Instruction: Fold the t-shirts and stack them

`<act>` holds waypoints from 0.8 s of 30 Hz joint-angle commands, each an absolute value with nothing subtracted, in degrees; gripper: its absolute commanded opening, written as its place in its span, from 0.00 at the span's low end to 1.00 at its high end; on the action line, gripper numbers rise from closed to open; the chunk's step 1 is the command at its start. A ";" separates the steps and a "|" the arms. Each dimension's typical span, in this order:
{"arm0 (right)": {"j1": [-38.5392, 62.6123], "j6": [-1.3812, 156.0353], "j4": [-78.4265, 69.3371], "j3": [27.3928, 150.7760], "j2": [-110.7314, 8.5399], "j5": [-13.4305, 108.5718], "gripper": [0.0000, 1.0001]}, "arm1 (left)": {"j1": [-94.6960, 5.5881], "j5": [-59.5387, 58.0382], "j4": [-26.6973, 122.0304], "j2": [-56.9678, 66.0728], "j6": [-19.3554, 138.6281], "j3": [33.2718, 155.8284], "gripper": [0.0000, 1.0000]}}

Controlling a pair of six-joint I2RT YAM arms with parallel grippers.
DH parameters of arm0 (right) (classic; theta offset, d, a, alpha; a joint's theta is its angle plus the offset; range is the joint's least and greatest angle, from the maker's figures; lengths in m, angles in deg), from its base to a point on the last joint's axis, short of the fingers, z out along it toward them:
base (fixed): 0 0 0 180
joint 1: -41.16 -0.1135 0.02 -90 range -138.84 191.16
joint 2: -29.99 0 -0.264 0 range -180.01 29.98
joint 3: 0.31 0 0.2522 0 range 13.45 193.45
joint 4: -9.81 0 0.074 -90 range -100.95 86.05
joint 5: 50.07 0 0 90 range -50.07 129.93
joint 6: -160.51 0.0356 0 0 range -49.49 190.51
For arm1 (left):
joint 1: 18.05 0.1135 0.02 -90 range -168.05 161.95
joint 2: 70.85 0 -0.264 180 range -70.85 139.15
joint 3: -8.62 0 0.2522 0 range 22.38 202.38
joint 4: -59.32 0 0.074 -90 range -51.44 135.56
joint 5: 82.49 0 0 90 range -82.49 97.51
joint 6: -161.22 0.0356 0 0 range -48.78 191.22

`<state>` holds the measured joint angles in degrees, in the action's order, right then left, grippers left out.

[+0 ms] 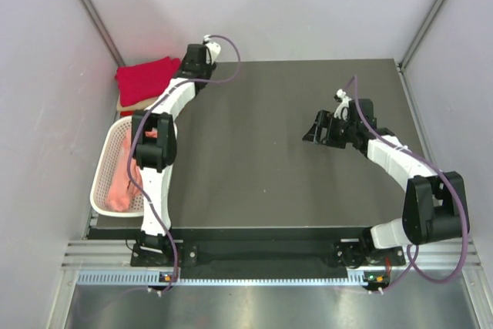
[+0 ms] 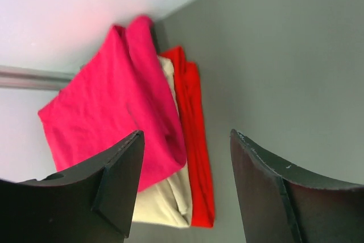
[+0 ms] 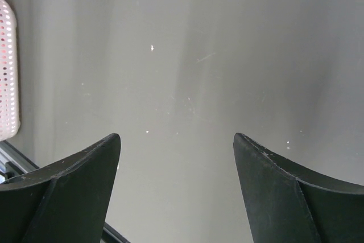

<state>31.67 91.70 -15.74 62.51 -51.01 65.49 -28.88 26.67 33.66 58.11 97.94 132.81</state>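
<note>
Folded t-shirts are stacked at the table's back left corner: a crimson one (image 1: 145,78) (image 2: 114,112) on top, a tan one (image 2: 170,194) under it and a red one (image 2: 198,140) at the bottom. A salmon pink t-shirt (image 1: 123,186) lies crumpled in the white basket (image 1: 108,152). My left gripper (image 1: 183,67) (image 2: 186,134) hovers just right of the stack, open, with nothing between its fingers. My right gripper (image 1: 313,130) (image 3: 176,136) hangs open and empty over bare table at mid-right.
The white mesh basket (image 3: 7,72) stands at the table's left edge, beside my left arm. Grey walls close in the back and both sides. The dark tabletop (image 1: 262,159) spreads between the two arms.
</note>
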 commanded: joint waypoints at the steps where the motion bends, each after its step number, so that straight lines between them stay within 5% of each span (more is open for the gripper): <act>1: 32.20 91.52 -13.27 61.97 -48.15 65.77 0.81 | -25.79 31.50 34.04 56.32 100.91 131.37 0.66; 24: 33.34 92.22 -11.95 61.26 -48.15 67.17 0.81 | -26.23 31.15 39.94 58.87 106.46 127.24 0.66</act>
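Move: The crimson t-shirt on top of the stack has its middle about 15 cm to the left of the left hand, some 3 cm back and roughly 12 below. The tan and red t-shirts lie under it, each about 5 cm back and 14 below, the tan one 16 cm left and the red one 13. The basket is some 34 cm back and 14 left of this hand. From the idle right hand the crimson t-shirt lies about 26 cm ahead and 52 left. Empty and still open, the left hand reverses its swing away from the stack and comes back to the left towards the crimson t-shirt, a good 6 cm at first, then easing about 1 cm right again, while sinking some 5 cm overall, at last nearly straight down. The wrist rolls its left side up about 10 degrees and tips the fingers somewhat farther down, and they end close above the stack's right side with no touch visible. ##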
